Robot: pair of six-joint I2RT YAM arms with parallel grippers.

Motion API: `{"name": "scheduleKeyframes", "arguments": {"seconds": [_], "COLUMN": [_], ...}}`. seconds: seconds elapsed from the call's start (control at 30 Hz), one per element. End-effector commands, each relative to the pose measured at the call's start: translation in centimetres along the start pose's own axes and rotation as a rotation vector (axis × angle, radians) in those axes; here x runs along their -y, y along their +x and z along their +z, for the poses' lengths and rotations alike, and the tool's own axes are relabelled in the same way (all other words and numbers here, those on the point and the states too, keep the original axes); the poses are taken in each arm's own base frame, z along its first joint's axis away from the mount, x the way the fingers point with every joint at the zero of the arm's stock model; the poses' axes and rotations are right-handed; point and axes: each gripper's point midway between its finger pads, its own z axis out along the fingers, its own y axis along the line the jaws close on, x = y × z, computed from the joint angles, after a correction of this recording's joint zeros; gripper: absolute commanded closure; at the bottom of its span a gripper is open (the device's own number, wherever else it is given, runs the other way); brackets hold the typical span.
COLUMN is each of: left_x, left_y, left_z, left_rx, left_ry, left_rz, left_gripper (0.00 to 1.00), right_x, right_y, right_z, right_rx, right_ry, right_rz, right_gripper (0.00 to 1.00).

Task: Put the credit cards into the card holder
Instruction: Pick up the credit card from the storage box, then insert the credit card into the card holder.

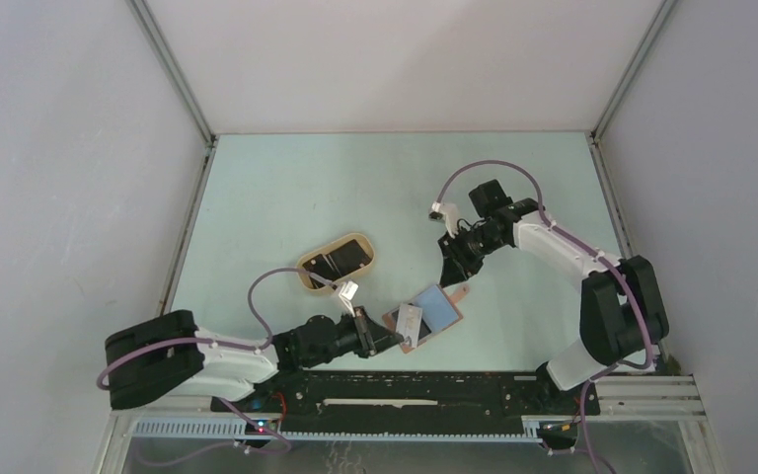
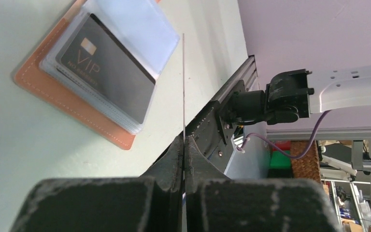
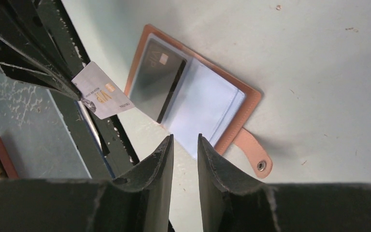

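The card holder (image 1: 441, 306) lies open near the table's front, reddish-brown outside with light blue pockets (image 3: 200, 104) and a snap tab (image 3: 253, 155). A black credit card (image 2: 107, 72) sits in its left pocket (image 3: 157, 84). My left gripper (image 2: 184, 143) is shut on a pale credit card, seen edge-on as a thin line (image 2: 183, 87) and flat-on in the right wrist view (image 3: 101, 96); the card hangs over the holder's left half. My right gripper (image 3: 184, 141) stands open and empty above the holder's far edge (image 1: 451, 272).
A tan oval tray (image 1: 306, 269) with dark cards (image 1: 341, 259) in it stands left of the holder. The black mounting rail (image 1: 434, 387) runs along the table's front edge, just to the near side of the left gripper. Walls close the table on three sides.
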Motion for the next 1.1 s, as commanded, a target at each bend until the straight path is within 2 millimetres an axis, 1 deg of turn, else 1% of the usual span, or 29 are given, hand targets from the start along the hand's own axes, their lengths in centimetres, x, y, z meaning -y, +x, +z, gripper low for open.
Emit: {"name": "scheduleKeyframes", "arguments": {"seconds": [0.0, 0.17, 0.33, 0.37, 0.5, 0.67, 0.87, 1.07], "left_x": [1.3, 0.4, 0.0, -0.5, -0.4, -1.5, -2.2, -2.5], "left_y": [-0.5, 0.1, 0.5, 0.8, 1.0, 1.7, 1.4, 2.0], "left_z": [0.7, 1.3, 2.0, 2.2, 2.9, 3.9, 3.7, 3.9], "left_rx": [0.028, 0.016, 0.012, 0.008, 0.009, -0.006, 0.013, -0.007], "left_ry": [0.049, 0.028, 0.030, 0.020, 0.040, 0.008, -0.022, -0.042], "left_rz": [-0.057, -0.096, -0.142, -0.153, -0.204, -0.270, -0.307, -0.385], "left_gripper": [1.00, 1.00, 1.00, 1.00, 1.00, 1.00, 1.00, 1.00], "right_x": [1.5, 2.3, 2.8, 3.0, 3.5, 4.6, 5.4, 5.4], "right_y": [-0.1, 0.2, 0.4, 0.5, 0.7, 0.9, 1.7, 2.6], "right_z": [0.3, 0.7, 1.1, 1.1, 1.4, 1.8, 2.9, 3.7], "right_rx": [-0.005, -0.019, -0.031, -0.033, -0.046, -0.057, -0.085, -0.135], "right_ry": [0.058, 0.075, 0.090, 0.093, 0.107, 0.148, 0.149, 0.111], "right_rz": [0.017, 0.034, 0.046, 0.049, 0.061, 0.086, 0.128, 0.166], "right_gripper": [0.67, 0.67, 0.67, 0.67, 0.67, 0.66, 0.66, 0.67]}}
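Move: The open card holder, flat on the table, has its middle about 8 cm ahead of the left hand, 5 cm to its right and 7 cm below; that hand already pinches the pale credit card. The holder's black card lies some 7 cm ahead and 1 cm right of the left hand, its clear leaf 10 cm ahead and 8 cm right. From the half-open right hand the holder's middle is about 5 cm back, 5 cm left and 9 cm down. The left hand keeps its pinch on the pale card and sinks about 5 cm towards the holder, easing right by some 2 cm and rising slightly at the end, while its wrist tips forward about 15 degrees to bring the card low over the black-card side near the fold. The right hand, fingers still parted, drops some 6 cm beside the holder's far right end by the strap, edging forward and a little right as its fingers tilt more steeply down. ##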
